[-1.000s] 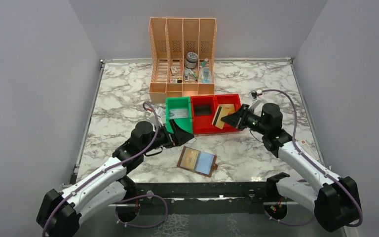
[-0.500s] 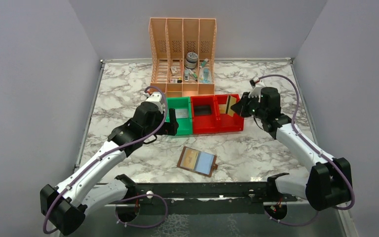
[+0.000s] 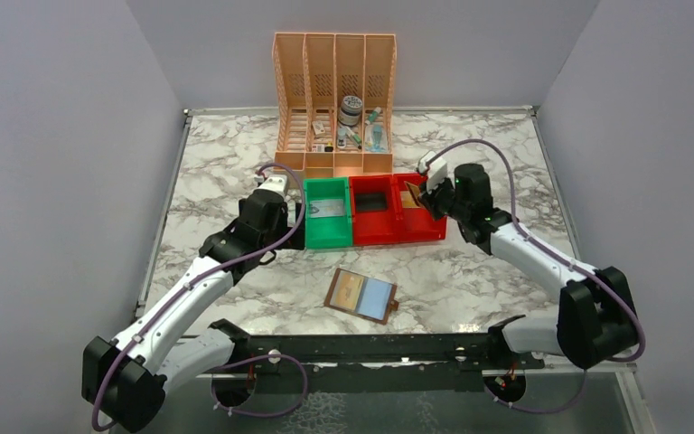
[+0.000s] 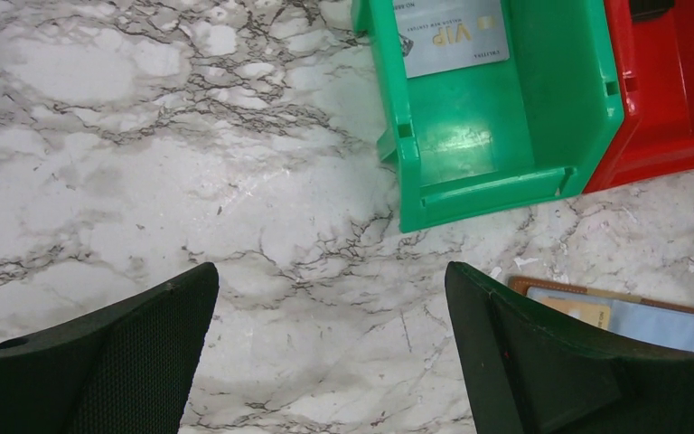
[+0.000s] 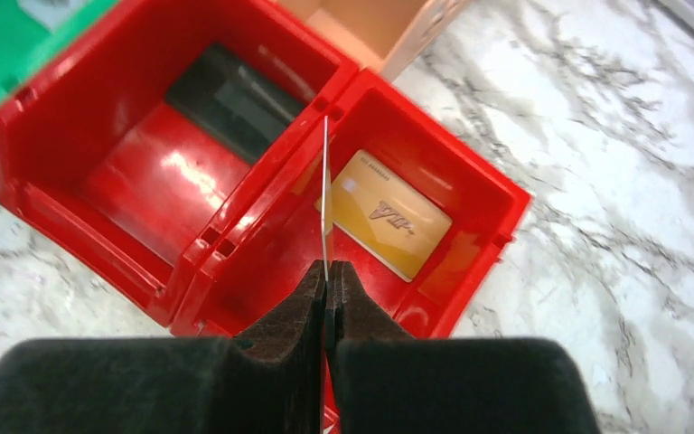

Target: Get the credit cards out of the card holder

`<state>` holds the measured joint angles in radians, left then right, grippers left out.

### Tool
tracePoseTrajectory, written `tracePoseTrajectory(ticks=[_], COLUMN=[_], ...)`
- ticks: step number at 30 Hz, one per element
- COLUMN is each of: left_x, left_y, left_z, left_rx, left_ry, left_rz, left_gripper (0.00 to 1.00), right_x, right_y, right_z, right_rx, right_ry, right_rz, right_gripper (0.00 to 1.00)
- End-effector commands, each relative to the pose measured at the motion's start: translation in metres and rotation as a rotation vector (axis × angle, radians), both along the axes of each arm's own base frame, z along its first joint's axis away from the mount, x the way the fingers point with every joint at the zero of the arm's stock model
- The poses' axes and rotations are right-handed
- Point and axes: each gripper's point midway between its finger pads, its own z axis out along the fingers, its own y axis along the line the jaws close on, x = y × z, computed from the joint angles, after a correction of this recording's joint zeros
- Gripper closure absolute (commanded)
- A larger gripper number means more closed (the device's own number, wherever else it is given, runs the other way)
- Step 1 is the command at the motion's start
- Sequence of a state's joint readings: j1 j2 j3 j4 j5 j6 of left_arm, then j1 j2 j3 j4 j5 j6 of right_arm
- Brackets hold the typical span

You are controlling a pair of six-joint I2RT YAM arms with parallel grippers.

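The brown card holder (image 3: 362, 295) lies open on the marble near the front, with a tan card and a pale blue card in its slots; its corner also shows in the left wrist view (image 4: 614, 312). My right gripper (image 5: 327, 268) is shut on a credit card (image 5: 325, 199), seen edge-on, above the right red bin (image 5: 470, 163). A gold card (image 5: 384, 214) lies flat in that bin. My left gripper (image 4: 330, 271) hangs open over bare marble, left of the green bin (image 4: 506, 136), which holds a pale grey card (image 4: 452, 36).
A second red bin (image 3: 372, 212) with a dark object inside stands between the green bin and the right red bin. The peach file organiser (image 3: 334, 99) with small items stands behind the bins. Grey walls close in the table on three sides.
My left gripper has drawn back left from the front of the green bin. My right gripper has carried its card back over the right red bin, turning it edge-on.
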<state>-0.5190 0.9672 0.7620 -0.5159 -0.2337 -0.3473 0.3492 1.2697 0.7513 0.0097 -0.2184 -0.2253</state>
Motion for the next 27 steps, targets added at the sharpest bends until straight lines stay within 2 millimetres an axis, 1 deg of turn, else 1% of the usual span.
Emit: tracePoseTrajectory(ticks=[1,7,11,18,21,24,27], left_x=[0.011,0.009,0.010,0.010,0.010,0.010,0.010], left_y=[0.010,0.015,0.016,0.012,0.012,0.013,0.012], left_z=[0.014,0.022,0.022,0.020,0.020,0.020,0.020], left_rx=[0.028,0.020,0.027,0.021,0.023,0.025,0.026], left_ry=[-0.081,-0.122,-0.123,-0.114,-0.115,-0.117,-0.116], left_rz=[0.041,0.055,0.055,0.026,0.024,0.023,0.017], left_gripper=[0.01,0.01,0.01,0.01,0.01,0.01,0.01], right_x=[0.025,0.036,0.040,0.056,0.060,0.069,0.070], right_y=[-0.012,-0.024,-0.019,-0.004,-0.003,-0.010,-0.009], right_z=[-0.011,-0.028,-0.036,-0.032,-0.044,-0.054,-0.058], right_rx=[-0.256,-0.453,-0.477,-0.460,-0.480,-0.519,-0.538], right_ry=[-0.098,-0.131,-0.120,-0.166,-0.153,-0.125,-0.141], right_rz=[0.023,0.087,0.133,0.185,0.198,0.157,0.179], right_gripper=[0.99,0.99,0.99,0.99,0.99,0.99,0.99])
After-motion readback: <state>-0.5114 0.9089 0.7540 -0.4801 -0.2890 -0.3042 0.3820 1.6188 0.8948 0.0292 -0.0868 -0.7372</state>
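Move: The right hand already pinches a credit card. The middle of the right-hand red bin is about 5 cm ahead, 1 cm left and 10 cm below, and the gold card lying in it some 7 cm ahead, 2 cm left and 12 cm down. The black item in the next red bin is about 11 cm left of that gold card; the card holder lies roughly 17 cm back and 15 cm left of the hand. From the left hand, the right-hand red bin is some 13 cm ahead and 32 cm right. Still pinching the credit card by its edge, the right hand sinks about 6 cm towards the right-hand red bin, most of it early, while reaching some 5 cm forward over the gold card. It rolls its left side down by nearly 30 degrees and turns slightly counter-clockwise; the fingers stay shut. The left hand, empty and open, rises about 2 cm. ##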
